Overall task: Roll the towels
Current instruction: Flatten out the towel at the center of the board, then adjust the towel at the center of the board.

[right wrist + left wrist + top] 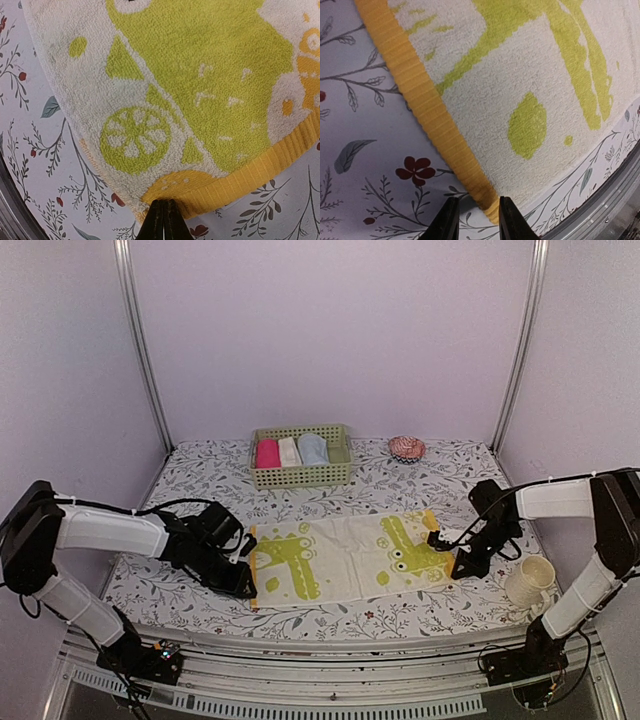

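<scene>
The yellow-green printed towel lies spread flat on the floral table cover, long side running left to right. My left gripper is low at its near left corner. In the left wrist view the towel shows its yellow border, and the left gripper is open, its jaws straddling that border's corner. My right gripper is at the right end. There the gripper is shut on the bunched yellow hem of the towel. The light blue towel sits rolled in the basket.
A green basket at the back centre also holds a pink roll and a cream-white roll. A small red-and-white frilled object lies to its right. A cream cup stands near the right front edge.
</scene>
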`<state>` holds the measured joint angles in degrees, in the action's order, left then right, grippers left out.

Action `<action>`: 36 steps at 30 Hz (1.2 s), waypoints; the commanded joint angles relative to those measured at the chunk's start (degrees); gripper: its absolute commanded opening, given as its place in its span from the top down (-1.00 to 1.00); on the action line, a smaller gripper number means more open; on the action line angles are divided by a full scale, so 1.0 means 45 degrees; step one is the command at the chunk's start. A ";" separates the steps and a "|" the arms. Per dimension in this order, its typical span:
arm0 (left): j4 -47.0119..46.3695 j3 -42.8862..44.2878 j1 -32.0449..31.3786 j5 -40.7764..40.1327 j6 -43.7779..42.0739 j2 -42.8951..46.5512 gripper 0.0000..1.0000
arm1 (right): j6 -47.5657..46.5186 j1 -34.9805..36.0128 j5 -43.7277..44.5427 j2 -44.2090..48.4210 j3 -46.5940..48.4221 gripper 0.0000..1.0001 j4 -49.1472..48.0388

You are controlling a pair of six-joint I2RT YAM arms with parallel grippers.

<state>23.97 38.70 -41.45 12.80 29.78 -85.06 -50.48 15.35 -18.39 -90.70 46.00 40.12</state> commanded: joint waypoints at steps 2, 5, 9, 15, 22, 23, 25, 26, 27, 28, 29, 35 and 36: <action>0.1005 -0.1211 -0.0330 -0.0616 0.1255 0.0326 0.42 | -0.0311 0.0279 0.1357 0.0251 -0.0974 0.90 0.0382; 0.1142 -0.1417 -0.0557 -0.0543 0.1616 0.0857 0.40 | -0.0316 0.0280 0.1593 0.0650 -0.1099 0.91 0.0655; 0.1446 -0.1538 -0.0809 -0.0423 0.2099 0.1218 0.42 | -0.0195 0.0387 0.1285 0.0994 -0.0996 0.91 0.1223; 0.1985 -0.1018 -0.1052 -0.0773 0.2285 0.1819 0.45 | -0.0060 0.0476 0.1581 0.1452 -0.1136 0.91 0.1345; 0.0827 0.0456 -0.1165 -0.0998 0.1690 0.1822 0.70 | 0.0166 0.0485 0.0890 0.1460 -0.0626 0.89 0.1461; 0.0551 0.0613 -0.1194 -0.0948 0.1593 0.1613 0.73 | 0.0195 0.0476 0.0885 0.1426 -0.0617 0.89 0.1447; -0.0038 0.0812 -0.1248 -0.0728 0.1466 0.1119 0.78 | 0.0238 0.0476 0.0918 0.1375 -0.0643 0.89 0.1347; -0.0300 0.0885 -0.1263 -0.0619 0.1414 0.0805 0.81 | 0.0255 0.0475 0.0940 0.1350 -0.0641 0.89 0.1320; -0.0550 0.0970 -0.1285 -0.0500 0.1366 0.0323 0.83 | 0.0274 0.0475 0.0957 0.1321 -0.0638 0.89 0.1280; -0.0730 0.1051 -0.1336 -0.0398 0.1314 -0.0044 0.86 | 0.0296 0.0475 0.0976 0.1310 -0.0633 0.89 0.1246; -0.0852 0.1093 -0.1421 -0.0377 0.1273 -0.0339 0.88 | 0.0318 0.0475 0.0981 0.1308 -0.0615 0.89 0.1239; -0.0142 0.0693 -0.1594 -0.1762 0.1542 -0.1363 1.00 | 0.0417 0.0487 0.1090 0.1080 -0.0536 0.89 0.1147; -0.0066 0.0455 -0.1597 -0.1737 0.1646 -0.1347 1.00 | 0.0417 0.0486 0.1112 0.1005 -0.0537 0.89 0.1142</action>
<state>21.78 43.07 -47.70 8.47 36.53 -90.21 -49.30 17.26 -13.80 -84.97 42.24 45.12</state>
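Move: The towel's near left corner lies almost under the left fingertips, about 1 cm back and 1 cm right; the towel's middle is some 11 cm ahead and 22 cm right. The board's near edge runs roughly 9 cm straight back. From the right hand, the near right corner lies about 1 cm back under its nearly shut tips, the towel's middle about 6 cm ahead and 21 cm left, and the mug 15 cm right and 4 cm back. Back towards the board's near edge and slightly right, the right hand drags the hem corner about 3.5 cm along the surface, tips nearly shut on it, then holds. The left hand slides low back and left about 4 cm, hops up, forward and right while its part-open fingers shut, and sets the closed tips down just inside the orange hem. ##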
